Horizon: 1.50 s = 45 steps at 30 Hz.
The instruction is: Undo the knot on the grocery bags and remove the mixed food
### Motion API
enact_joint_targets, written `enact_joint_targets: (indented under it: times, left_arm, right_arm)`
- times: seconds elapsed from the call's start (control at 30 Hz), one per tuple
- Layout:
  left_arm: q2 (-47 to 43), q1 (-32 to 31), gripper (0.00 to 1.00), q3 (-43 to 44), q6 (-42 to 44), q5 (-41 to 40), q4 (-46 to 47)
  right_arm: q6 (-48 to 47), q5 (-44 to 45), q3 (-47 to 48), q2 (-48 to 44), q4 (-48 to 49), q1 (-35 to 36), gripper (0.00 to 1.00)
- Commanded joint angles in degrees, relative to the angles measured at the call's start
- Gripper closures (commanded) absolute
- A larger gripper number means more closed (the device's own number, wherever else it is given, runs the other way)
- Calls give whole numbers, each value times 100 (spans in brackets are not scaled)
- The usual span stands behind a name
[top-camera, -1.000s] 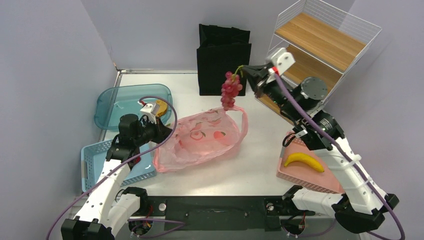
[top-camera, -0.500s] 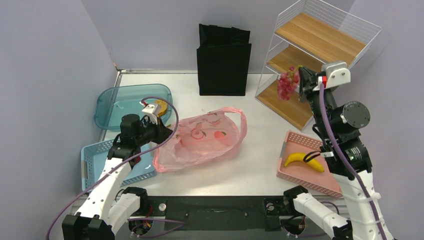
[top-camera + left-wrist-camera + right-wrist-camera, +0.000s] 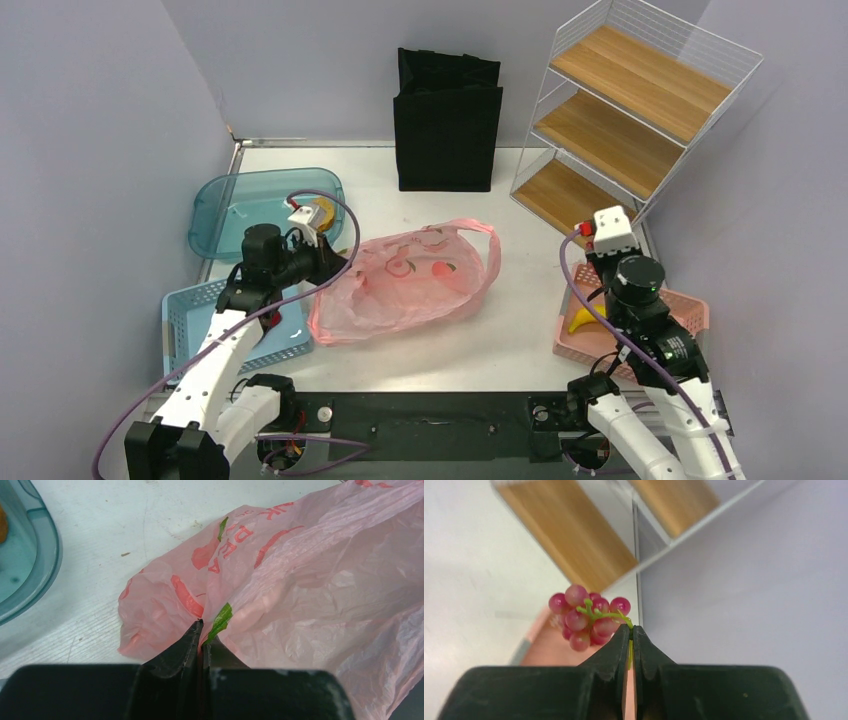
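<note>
The pink grocery bag (image 3: 410,280) lies slack mid-table, one handle loop (image 3: 487,245) loose; no knot shows. My left gripper (image 3: 202,630) is shut on a fold of the bag (image 3: 310,580) at its left edge. Pinched in my shut right gripper (image 3: 631,630) is the green stem of a red fruit cluster (image 3: 584,617), which hangs above the pink tray (image 3: 556,650). From above, the right wrist (image 3: 635,280) covers the cluster and sits over that tray (image 3: 690,305). A yellow banana (image 3: 582,321) peeks out in the tray.
A black tote (image 3: 447,120) stands at the back. The wire shelf with wooden boards (image 3: 620,110) is at the back right, close beyond my right gripper. A teal tray (image 3: 265,205) holding an orange item (image 3: 320,215) and a blue basket (image 3: 200,320) sit left.
My right arm has swung the fruit cluster from above the bag to the right, past the shelf, and down over the pink tray. The left gripper kept its pinch on the bag.
</note>
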Motion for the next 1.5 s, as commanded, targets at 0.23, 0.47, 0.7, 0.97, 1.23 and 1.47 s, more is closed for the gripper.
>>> enact_joint_targets:
  times: [0.23, 0.47, 0.7, 0.97, 1.23, 1.47]
  left_arm:
    - [490, -210, 100, 952, 175, 607, 388]
    - [369, -261, 100, 908, 238, 556, 321]
    - [395, -264, 100, 1253, 165, 535, 367]
    - [532, -282, 100, 1624, 213, 420, 401]
    - [885, -292, 100, 2342, 4, 563, 434]
    - [1437, -309, 100, 3310, 433, 97, 497]
  right_arm:
    - [-352, 583, -1722, -279, -593, -286, 100]
    - [-540, 542, -2248, -123, -677, -426, 100]
    - [-1374, 366, -2301, 278, -585, -1735, 100]
    - [-2856, -764, -2008, 1014, -514, -4313, 100]
    - [-2730, -1962, -1171, 1394, -1534, -4649, 29]
    - [-2243, -3268, -143, 1733, -2172, -4508, 24]
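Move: Below the right hand, which still holds the grapes by their stem, the pink basket's middle lies about 26 cm down, 6 cm back and 11 cm right; the banana in it is 3 cm back, 5 cm right and similarly low. For the left hand, pinching the pink bag, the bag's middle lies level ahead-wise, 13 cm right and 10 cm below; the teal tray is 20 cm ahead, 19 cm left and 14 cm down. Sinking about 21 cm while swinging right and back into the pink basket, the right hand tips its fingers down some 50 degrees, opens to let go of the grapes, then rises about 4 cm, easing forward and left. The left hand keeps its pinch and hoists the pink bag some 14 cm in steps, also forward and a little right, fingers tilting up. ##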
